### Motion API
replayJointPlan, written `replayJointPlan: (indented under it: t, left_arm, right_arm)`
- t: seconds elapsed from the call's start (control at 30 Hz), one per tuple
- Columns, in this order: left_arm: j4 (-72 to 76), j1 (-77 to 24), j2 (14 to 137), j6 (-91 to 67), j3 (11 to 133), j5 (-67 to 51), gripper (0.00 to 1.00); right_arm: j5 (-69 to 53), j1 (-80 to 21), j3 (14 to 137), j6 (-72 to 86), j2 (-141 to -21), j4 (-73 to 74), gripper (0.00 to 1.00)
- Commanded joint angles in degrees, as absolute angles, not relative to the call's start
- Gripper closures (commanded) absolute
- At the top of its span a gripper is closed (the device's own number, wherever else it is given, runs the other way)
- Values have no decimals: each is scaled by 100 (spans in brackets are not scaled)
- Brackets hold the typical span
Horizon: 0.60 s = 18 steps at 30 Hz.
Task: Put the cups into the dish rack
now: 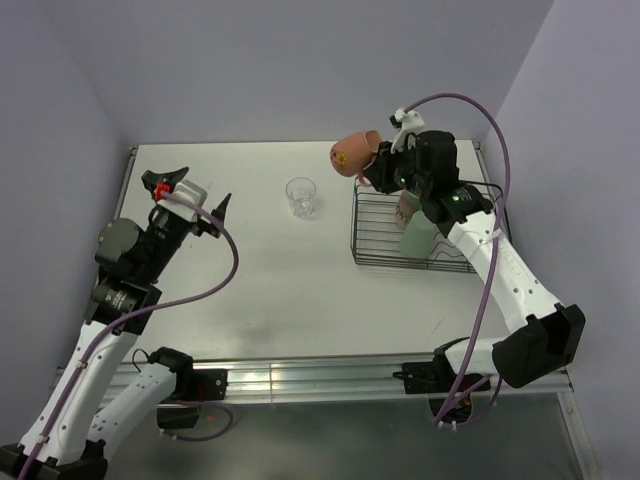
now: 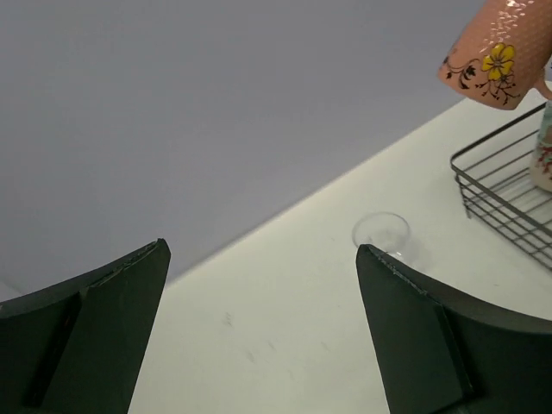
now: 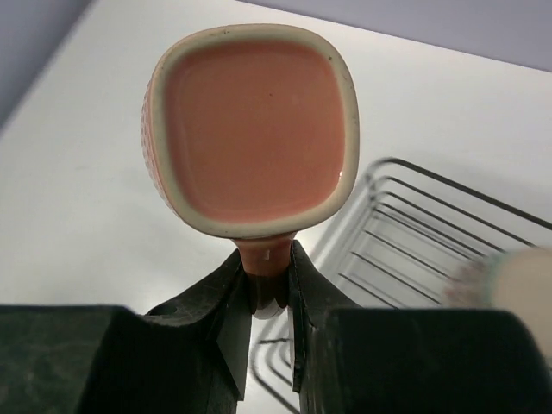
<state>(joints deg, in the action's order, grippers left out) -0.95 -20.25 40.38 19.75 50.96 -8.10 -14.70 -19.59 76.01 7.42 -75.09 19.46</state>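
My right gripper (image 1: 377,172) is shut on the handle of the pinkish mug (image 1: 354,152), holding it in the air over the far left corner of the black wire dish rack (image 1: 372,255). In the right wrist view the mug's (image 3: 254,129) pink inside faces the camera, and the gripper (image 3: 267,259) pinches its handle. A green tumbler (image 1: 418,238) and a cream patterned mug (image 1: 405,205) stand in the rack. A clear glass (image 1: 301,197) stands on the table left of the rack. My left gripper (image 1: 200,190) hangs open and empty, well left of the glass (image 2: 381,233).
The rack (image 2: 500,185) sits at the table's right side, close to the right wall. A grey back wall runs behind the table. The right arm reaches over the rack's near side. The flower-patterned side of the pinkish mug (image 2: 496,52) shows in the left wrist view.
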Motion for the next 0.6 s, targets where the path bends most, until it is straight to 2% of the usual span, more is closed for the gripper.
replayJointPlan:
  t: [0.0, 0.27, 0.57]
  left_arm:
    - [-939, -2039, 4324, 714, 5458, -212, 1]
    - [-1195, -2039, 4807, 229, 5677, 368, 1]
    - [-1213, -2030, 4843, 53, 5564, 492, 1]
  right_arm:
    - [-20, -1977, 7331, 53, -7224, 1538, 100]
    - [1133, -2144, 6962, -18, -7506, 1257, 100]
    - [2503, -2707, 6996, 860, -7874, 1256, 100]
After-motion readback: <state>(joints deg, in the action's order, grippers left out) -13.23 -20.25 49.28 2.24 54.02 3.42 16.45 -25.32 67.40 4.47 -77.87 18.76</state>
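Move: The right hand, gripping the pink mug's handle, goes for the empty left end of the dish rack: about 5 cm ahead, 4 cm right and 26 cm below. The flowered mug stands about 10 cm right and 4 cm ahead, the green cup about 12 cm right and 3 cm back, the glass 17 cm left and 5 cm ahead. From the open left hand, the glass is roughly 13 cm ahead, 19 cm right and 35 cm below, with the rack's left end 20 cm beyond it to the right. Keeping its pinch on the pink mug's handle, the right hand sinks about 8 cm and swings some 5 cm right over the rack's left end, slowing late, while the wrist turns about 20 degrees clockwise and its left side dips. The left hand, fingers staying wide open, drops about 7 cm and eases a little forward towards the glass, tipping down some 25 degrees. ##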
